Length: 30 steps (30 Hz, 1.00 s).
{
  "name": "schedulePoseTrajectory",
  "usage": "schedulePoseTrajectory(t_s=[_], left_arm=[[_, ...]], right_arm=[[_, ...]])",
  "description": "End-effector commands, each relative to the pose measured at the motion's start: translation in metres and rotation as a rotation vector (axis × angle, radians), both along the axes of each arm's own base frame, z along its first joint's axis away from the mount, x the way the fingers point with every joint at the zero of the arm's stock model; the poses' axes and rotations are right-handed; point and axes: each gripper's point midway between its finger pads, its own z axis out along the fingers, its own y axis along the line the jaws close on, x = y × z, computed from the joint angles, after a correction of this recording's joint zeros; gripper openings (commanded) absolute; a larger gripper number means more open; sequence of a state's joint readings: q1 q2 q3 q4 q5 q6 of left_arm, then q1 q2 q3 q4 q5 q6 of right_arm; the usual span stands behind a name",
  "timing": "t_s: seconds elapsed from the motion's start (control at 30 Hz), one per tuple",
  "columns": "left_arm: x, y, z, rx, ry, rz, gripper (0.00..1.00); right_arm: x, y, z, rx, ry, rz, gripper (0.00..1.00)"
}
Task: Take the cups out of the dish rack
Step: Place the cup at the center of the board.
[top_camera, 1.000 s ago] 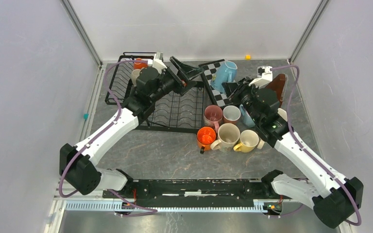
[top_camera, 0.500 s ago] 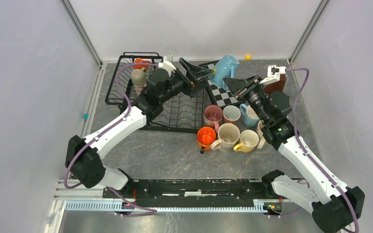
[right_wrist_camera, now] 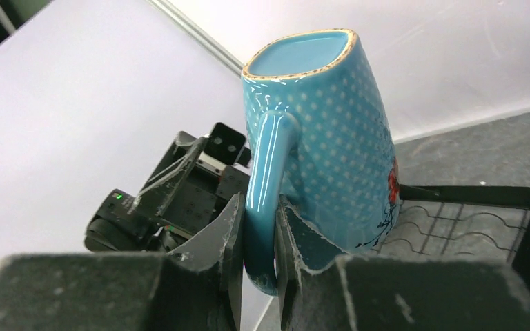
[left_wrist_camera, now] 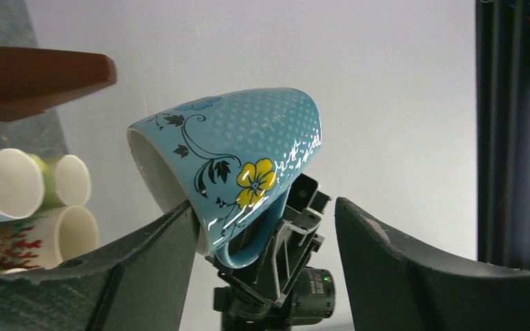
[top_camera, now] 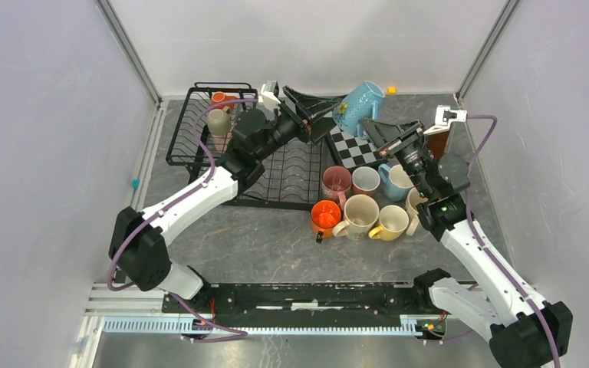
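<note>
My right gripper (top_camera: 368, 127) is shut on the handle of a light blue flowered cup (top_camera: 359, 103) and holds it tilted in the air above the checkerboard; the grip shows in the right wrist view (right_wrist_camera: 261, 203). My left gripper (top_camera: 331, 115) is open, its jaws spread either side of that cup (left_wrist_camera: 248, 138), the left finger (left_wrist_camera: 152, 262) close to its rim. The black dish rack (top_camera: 276, 180) lies at the left. Its basket part holds an orange cup (top_camera: 218, 98) and a beige cup (top_camera: 217, 121). Several cups stand on the table, among them pink (top_camera: 336, 182), orange (top_camera: 325, 217), cream (top_camera: 360, 215) and yellow (top_camera: 389, 222).
A black-and-white checkerboard (top_camera: 357, 147) lies under the raised cup. A brown block (top_camera: 439, 136) stands at the back right. A small orange piece (top_camera: 391, 90) lies by the back wall. Grey walls close in on both sides.
The right gripper has raised the blue cup higher above the checkerboard and tilted it up and back. The left gripper has swung right, to the cup.
</note>
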State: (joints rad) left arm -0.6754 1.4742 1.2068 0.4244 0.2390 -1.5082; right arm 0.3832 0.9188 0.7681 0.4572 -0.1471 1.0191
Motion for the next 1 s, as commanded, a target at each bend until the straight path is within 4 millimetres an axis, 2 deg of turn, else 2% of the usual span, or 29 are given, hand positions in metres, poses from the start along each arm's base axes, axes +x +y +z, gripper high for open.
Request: schedulePoseTrajectory(t_s=[0.0,0.13,0.3,0.37,0.57,0.77,0.87,0.97], left_arm=[[-0.026,-0.011,0.053,-0.187,-0.062,-0.110,0.76],[-0.032,-0.016,0.060,-0.248,-0.056,-0.130,0.69],[-0.037,-0.015,0.073,-0.320,-0.069,-0.132,0.51],[-0.038,-0.014,0.077,-0.339,-0.081,-0.124,0.42],[-0.040,-0.019,0.082,-0.335,-0.115,-0.123,0.03],[-0.040,-0.028,0.075,-0.272,-0.138,-0.123,0.02],[-0.043,-0.029,0.079,-0.241,-0.167,-0.123,0.02],[-0.045,-0.027,0.079,-0.206,-0.196,-0.108,0.02]], right_arm=[[-0.030,0.003,0.042,0.132,-0.163,0.109,0.00],[-0.033,0.003,0.038,0.182,-0.157,0.143,0.00],[-0.036,-0.002,0.032,0.221,-0.148,0.140,0.00],[-0.037,-0.004,0.031,0.234,-0.148,0.136,0.00],[-0.042,-0.006,0.027,0.233,-0.142,0.134,0.00],[-0.038,-0.006,0.014,0.137,-0.106,0.096,0.01],[-0.033,-0.008,0.006,0.054,-0.068,0.052,0.11],[-0.033,-0.013,0.000,0.013,-0.057,0.014,0.28]])
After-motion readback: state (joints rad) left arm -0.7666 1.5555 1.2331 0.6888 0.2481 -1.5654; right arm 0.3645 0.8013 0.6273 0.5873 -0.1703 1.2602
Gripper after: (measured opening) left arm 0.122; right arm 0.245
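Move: The blue cup, still held by its handle in the right fingers, has its middle about 6 cm right and 2 cm ahead of the open left fingers, at nearly their height. The red mug stands about 3 cm ahead, 1 cm right and 33 cm below; the checkered board about 16 cm ahead, 5 cm right, well below. From the right hand the cup's middle is 5 cm ahead, 3 cm left; the left fingers 3 cm ahead, 9 cm left. Left hand moves up, right and back some 6 cm, pinching the cup's rim as the right backs 3 cm. ##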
